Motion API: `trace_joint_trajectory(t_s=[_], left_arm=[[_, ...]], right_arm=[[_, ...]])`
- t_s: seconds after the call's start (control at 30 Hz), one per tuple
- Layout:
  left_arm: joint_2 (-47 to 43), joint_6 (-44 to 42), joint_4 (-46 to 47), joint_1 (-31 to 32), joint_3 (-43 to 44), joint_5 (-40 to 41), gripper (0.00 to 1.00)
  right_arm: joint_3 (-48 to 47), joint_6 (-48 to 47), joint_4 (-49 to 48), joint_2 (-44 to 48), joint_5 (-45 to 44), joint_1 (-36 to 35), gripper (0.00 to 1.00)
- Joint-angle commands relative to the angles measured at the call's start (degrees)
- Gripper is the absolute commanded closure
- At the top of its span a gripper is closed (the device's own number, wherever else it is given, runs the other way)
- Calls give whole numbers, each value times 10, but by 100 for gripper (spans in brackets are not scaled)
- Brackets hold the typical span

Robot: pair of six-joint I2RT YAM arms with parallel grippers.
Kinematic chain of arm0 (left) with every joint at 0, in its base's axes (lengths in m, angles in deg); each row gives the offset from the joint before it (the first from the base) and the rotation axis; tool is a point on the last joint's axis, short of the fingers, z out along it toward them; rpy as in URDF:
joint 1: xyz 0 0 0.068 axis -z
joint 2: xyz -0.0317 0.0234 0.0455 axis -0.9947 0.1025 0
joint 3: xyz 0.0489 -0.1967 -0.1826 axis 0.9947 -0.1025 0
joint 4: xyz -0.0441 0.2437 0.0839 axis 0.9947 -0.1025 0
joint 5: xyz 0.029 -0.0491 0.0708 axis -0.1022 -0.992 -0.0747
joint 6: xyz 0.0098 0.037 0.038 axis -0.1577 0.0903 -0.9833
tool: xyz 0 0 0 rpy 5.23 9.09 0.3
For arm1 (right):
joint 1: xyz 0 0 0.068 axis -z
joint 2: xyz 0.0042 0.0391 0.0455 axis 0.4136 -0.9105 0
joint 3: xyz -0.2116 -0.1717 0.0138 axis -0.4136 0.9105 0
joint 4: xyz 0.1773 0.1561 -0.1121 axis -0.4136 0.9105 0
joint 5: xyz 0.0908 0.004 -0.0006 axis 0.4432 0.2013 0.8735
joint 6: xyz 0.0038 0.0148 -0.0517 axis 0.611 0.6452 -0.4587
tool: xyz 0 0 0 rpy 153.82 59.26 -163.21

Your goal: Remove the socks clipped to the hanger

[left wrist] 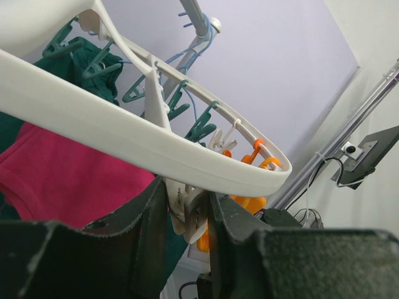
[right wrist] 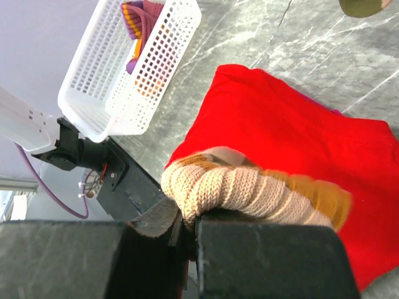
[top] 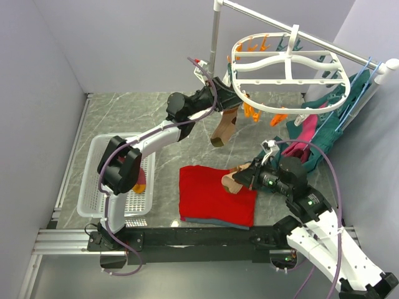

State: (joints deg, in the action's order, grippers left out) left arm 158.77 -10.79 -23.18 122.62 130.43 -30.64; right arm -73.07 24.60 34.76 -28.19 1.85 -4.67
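Observation:
The white oval hanger [top: 288,67] hangs from a rail at the back right, with orange and teal pegs along its rim. It also shows in the left wrist view [left wrist: 156,149]. A tan-brown sock [top: 223,129] dangles from its left end. My left gripper [top: 229,99] is at that end, just under the rim, and shut on a white clip peg [left wrist: 187,215]. My right gripper [top: 244,177] is shut on a tan striped sock [right wrist: 249,187] and holds it above the red cloth [right wrist: 299,131]. Maroon-purple socks [right wrist: 140,18] lie in the basket.
A white slotted basket [top: 93,187] stands at the left and also shows in the right wrist view [right wrist: 106,87]. The red cloth [top: 212,193] lies flat in the near middle. Teal and pink garments [top: 312,128] hang on blue hangers at the right, under the rail [top: 312,37].

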Motion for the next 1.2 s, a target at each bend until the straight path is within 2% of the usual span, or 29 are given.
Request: trace_joint_trajectory(t_s=[0.0, 0.07, 0.1, 0.13, 0.17, 0.27, 0.47, 0.6, 0.63, 0.67, 0.93, 1.17], left_arm=[[-23, -33, -30, 3, 28, -9, 99], [-22, -45, -65, 3, 35, -18, 99], [-22, -49, -79, 3, 36, -25, 95], [-22, -54, -91, 2, 36, -30, 89], [-22, -56, -100, 1, 34, -33, 76], [-23, -66, -130, -4, 17, -46, 52], [-45, -79, -138, -17, -42, -41, 36], [-76, -126, -200, -19, -57, -30, 32], [-81, -142, -223, -19, -60, -27, 8], [-87, -151, -233, -19, -67, -21, 4], [-160, -223, -327, -26, -125, 10, 1], [-259, -236, -325, -40, -260, -26, 2]], right_arm=[[7, 6, -3, 30, -12, -2, 100], [2, 9, -2, 40, -12, -2, 100], [-3, 8, 2, 43, -11, -3, 100], [-7, 7, 6, 45, -11, -2, 100], [-17, 4, 9, 45, -11, -2, 100], [-32, -2, 22, 47, -15, -2, 100], [-27, 4, 19, 54, -11, -2, 100], [-18, 5, 12, 55, -7, -3, 100], [-17, 6, 10, 54, -5, -2, 100], [-17, 5, 9, 53, -2, -2, 100], [-33, -21, 0, 20, 9, -2, 100], [-36, -34, -41, -21, 63, -2, 100]])
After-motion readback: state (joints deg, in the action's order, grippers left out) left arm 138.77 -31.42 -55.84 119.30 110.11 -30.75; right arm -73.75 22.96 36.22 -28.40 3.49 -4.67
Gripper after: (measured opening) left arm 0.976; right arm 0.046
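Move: The left fingers are still shut on a pale clip under the hanger's near-left rim. The freed striped sock, next to be taken, lies some 14 cm back, about level sideways and 23 cm below that hand; the brown sock still on the hanger is about 3 cm back, 3 cm left and 12 cm below it. The right hand already grips the striped sock, its middle about 1 cm ahead, 2 cm left and 4 cm below. The left hand sinks about 8 cm, easing slightly forward at first, and opens its fingers wide on the way, letting go of the pale clip and clearing the underside of the rim. It then swings some 6 cm left and a little back, its fingertips tipping down a good 20 degrees until they point nearly level to the right and the hand is nearer the striped sock, while the right hand keeps its grip on that sock, drifting a centimetre or so back and up and returning. ##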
